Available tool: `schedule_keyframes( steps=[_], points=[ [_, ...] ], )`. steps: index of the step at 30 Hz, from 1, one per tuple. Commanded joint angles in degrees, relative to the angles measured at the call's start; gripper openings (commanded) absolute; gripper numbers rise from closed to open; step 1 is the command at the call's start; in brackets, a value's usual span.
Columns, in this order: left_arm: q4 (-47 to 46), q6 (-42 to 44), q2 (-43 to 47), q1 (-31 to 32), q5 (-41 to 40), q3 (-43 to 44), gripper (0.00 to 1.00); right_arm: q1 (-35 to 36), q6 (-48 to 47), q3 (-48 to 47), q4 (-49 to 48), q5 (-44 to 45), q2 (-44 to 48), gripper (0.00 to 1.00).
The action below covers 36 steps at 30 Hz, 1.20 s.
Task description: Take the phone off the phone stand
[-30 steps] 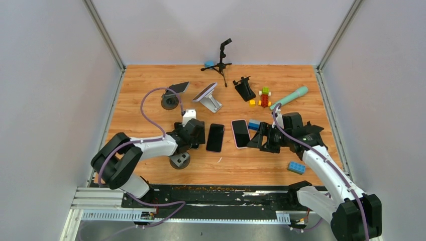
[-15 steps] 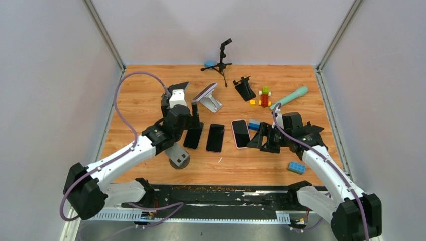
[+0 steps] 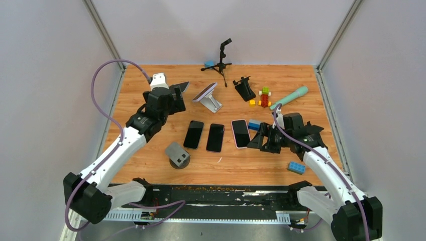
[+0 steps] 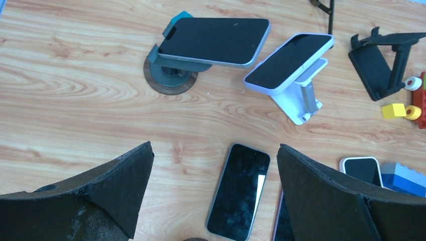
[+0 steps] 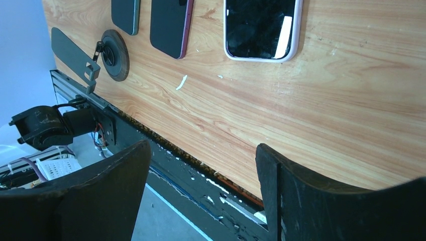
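Observation:
A dark phone (image 4: 213, 35) rests tilted on a dark round phone stand (image 4: 168, 75) at the back left. A second phone (image 4: 289, 60) leans on a white stand (image 4: 301, 103) beside it. My left gripper (image 4: 215, 150) hovers open and empty over the table just in front of these stands, also seen in the top view as the left gripper (image 3: 173, 103). Three phones lie flat side by side: a dark one (image 3: 193, 134), a red-edged one (image 3: 215, 137) and a white-edged one (image 3: 240, 133). My right gripper (image 3: 258, 140) stands open and empty, low beside the white-edged phone.
An empty grey round stand (image 3: 178, 154) sits near the front. At the back stand an empty black holder (image 3: 244, 89) and a small tripod (image 3: 221, 60). Toy bricks (image 3: 263, 97), a teal handle (image 3: 290, 97) and blue bricks (image 3: 296, 167) lie on the right.
My left gripper rose from the dark phone lying flat beside the other two, and moved back and to the left toward the round stand. The right arm has not moved.

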<state>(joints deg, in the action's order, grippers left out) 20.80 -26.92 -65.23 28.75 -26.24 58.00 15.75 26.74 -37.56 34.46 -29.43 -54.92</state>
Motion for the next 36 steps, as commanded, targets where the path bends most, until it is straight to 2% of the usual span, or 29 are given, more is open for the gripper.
schedule_keyframes(
  steps=[1, 8, 13, 16, 25, 31, 36],
  points=[
    [1.85, -0.06, 1.22, -2.78, 4.21, 2.05, 1.00, 0.22, -1.41, -1.72, 0.91, 0.43, 1.34, 0.77],
    [2.22, 1.19, 3.71, -3.52, 6.53, 1.26, 1.00, 0.18, -0.96, -3.88, 1.18, -0.52, 1.42, 0.77],
    [2.82, 4.61, 8.49, -3.53, 11.46, -3.14, 1.00, 0.29, 0.92, -11.51, -0.85, -3.42, -1.50, 0.76],
    [5.81, 5.53, 12.28, -3.53, 11.46, -6.48, 1.00, 1.82, 3.42, -16.63, -4.21, -3.60, -4.76, 0.75],
    [12.94, 5.88, 26.01, -3.53, 9.21, -13.13, 1.00, 14.27, 9.52, -36.45, -9.69, 5.39, -25.70, 0.74],
    [16.07, 7.33, 28.38, -3.53, 11.33, -11.85, 1.00, 18.04, 17.72, -44.91, -22.25, 8.02, -39.28, 0.73],
    [18.78, 8.53, 29.52, -3.53, 11.32, -10.78, 1.00, 20.72, 19.16, -55.34, -24.50, 11.00, -50.64, 0.71]
  ],
)
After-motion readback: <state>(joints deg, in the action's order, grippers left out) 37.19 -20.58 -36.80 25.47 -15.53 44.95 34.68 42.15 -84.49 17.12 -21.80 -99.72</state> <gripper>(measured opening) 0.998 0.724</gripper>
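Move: The phone on the white stand is roughly 28 cm ahead of the right hand, 18 cm to its left and 2 cm lower. Some 12 cm left of that phone and level with it is the dark stand's phone. The white-cased phone lies 10 cm ahead of the right hand, 4 cm left and 10 cm below. From the left hand, the white-stand phone is about 13 cm ahead, 11 cm right and 14 cm below. The open right hand swings left-forward about 25 cm, rising, towards the white-stand phone; the left backs off. ##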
